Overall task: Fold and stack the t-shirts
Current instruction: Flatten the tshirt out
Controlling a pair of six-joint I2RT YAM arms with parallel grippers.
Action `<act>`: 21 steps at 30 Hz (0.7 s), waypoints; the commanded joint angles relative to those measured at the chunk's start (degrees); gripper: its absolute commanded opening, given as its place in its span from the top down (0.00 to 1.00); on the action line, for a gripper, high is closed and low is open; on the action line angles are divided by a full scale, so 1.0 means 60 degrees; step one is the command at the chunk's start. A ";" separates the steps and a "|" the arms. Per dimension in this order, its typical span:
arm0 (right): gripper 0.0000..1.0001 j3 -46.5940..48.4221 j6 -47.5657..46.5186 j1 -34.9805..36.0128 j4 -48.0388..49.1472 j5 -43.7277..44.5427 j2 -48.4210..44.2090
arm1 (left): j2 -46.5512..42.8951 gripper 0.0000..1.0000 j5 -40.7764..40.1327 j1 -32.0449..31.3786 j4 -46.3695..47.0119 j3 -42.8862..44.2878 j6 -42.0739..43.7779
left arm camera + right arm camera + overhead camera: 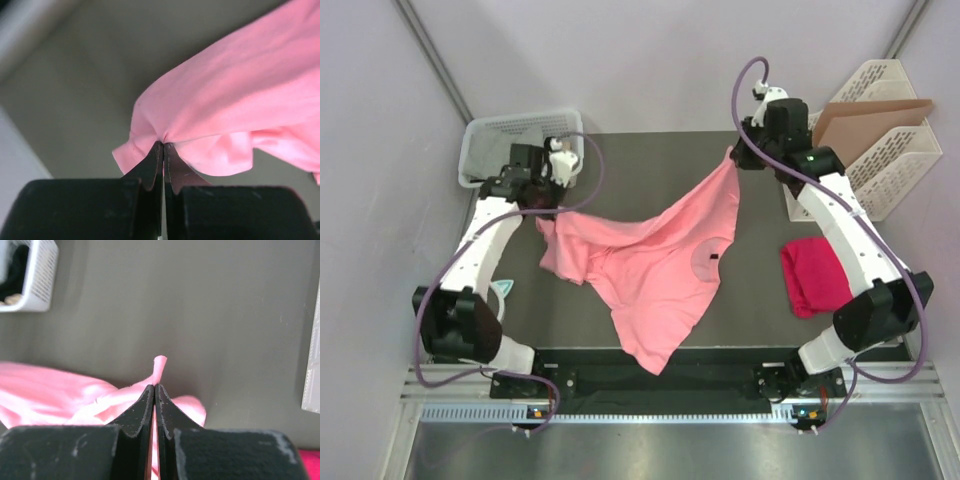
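Note:
The light salmon-pink t-shirt [655,265] hangs stretched between both arms above the dark table, its lower part drooping toward the near edge. A small dark tag [715,261] shows near its collar. My left gripper [163,145] is shut on a bunched corner of the pink t-shirt [235,95] at the left. At the back, my right gripper [154,386] is shut on another corner of it, a nub of pink cloth [159,365] poking out past the tips. The magenta-red t-shirt [815,275] lies folded on the table at the right, under the right arm.
A white mesh basket [495,140] stands at the back left, behind the left gripper. White slotted racks [890,150] with a brown cardboard sheet [855,125] stand at the back right. A small light-blue object [503,290] lies by the left arm.

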 commanded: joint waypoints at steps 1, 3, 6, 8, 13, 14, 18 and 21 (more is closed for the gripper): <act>1.00 0.0834 -0.0161 -0.0026 0.0206 -0.0192 -0.1498 | -0.1322 1.00 -0.0484 -0.0009 -0.0853 0.1581 0.0137; 1.00 0.0893 -0.0117 -0.0026 0.0177 -0.0252 -0.1866 | -0.1675 1.00 -0.0601 -0.0009 -0.0957 0.1831 0.0182; 1.00 0.1141 -0.0059 -0.0026 -0.0145 -0.0355 -0.2642 | -0.2524 1.00 -0.0748 -0.0009 -0.1147 0.2197 0.0240; 1.00 0.1449 -0.0029 -0.0012 -0.0422 -0.0472 -0.3301 | -0.3110 1.00 -0.1082 -0.0009 -0.1454 0.2520 0.0313; 1.00 0.2748 0.0102 -0.0026 -0.1315 -0.0618 -0.4811 | -0.4224 1.00 -0.0925 -0.0009 -0.2596 0.4451 0.0606; 1.00 0.3014 0.0132 -0.0026 -0.1724 -0.0604 -0.4972 | -0.4341 1.00 -0.0605 -0.0009 -0.3164 0.4832 0.0650; 1.00 0.4450 0.0219 -0.0026 -0.2663 -0.0487 -0.5515 | -0.4869 1.00 0.0306 -0.0009 -0.4237 0.6986 0.0870; 1.00 0.5272 0.0365 -0.0026 -0.3177 -0.0238 -0.5691 | -0.5045 1.00 0.0527 -0.0009 -0.4764 0.8083 0.1030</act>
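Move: Each hand already pinches one end of the pink t-shirt. The shirt's middle lies about 8 cm back and 25 cm right of the left hand, some 11 cm below it; from the right hand it is about 15 cm back, 14 cm left and 24 cm down. The laundry basket stands roughly 19 cm ahead and 11 cm left of the left hand, 9 cm lower. The red cloth lies some 15 cm back, 24 cm right and 26 cm below the right hand. Up fast and together, both hands hoist the t-shirt off the table, each over 30 cm, keeping their shut grip on its two ends. The right swings back nearly as far and drifts a little right; the left rises almost straight at first, then draws back about 15 cm. Both wrists tilt the fingertips upward by roughly 45 degrees, and the hands spread slightly apart. ##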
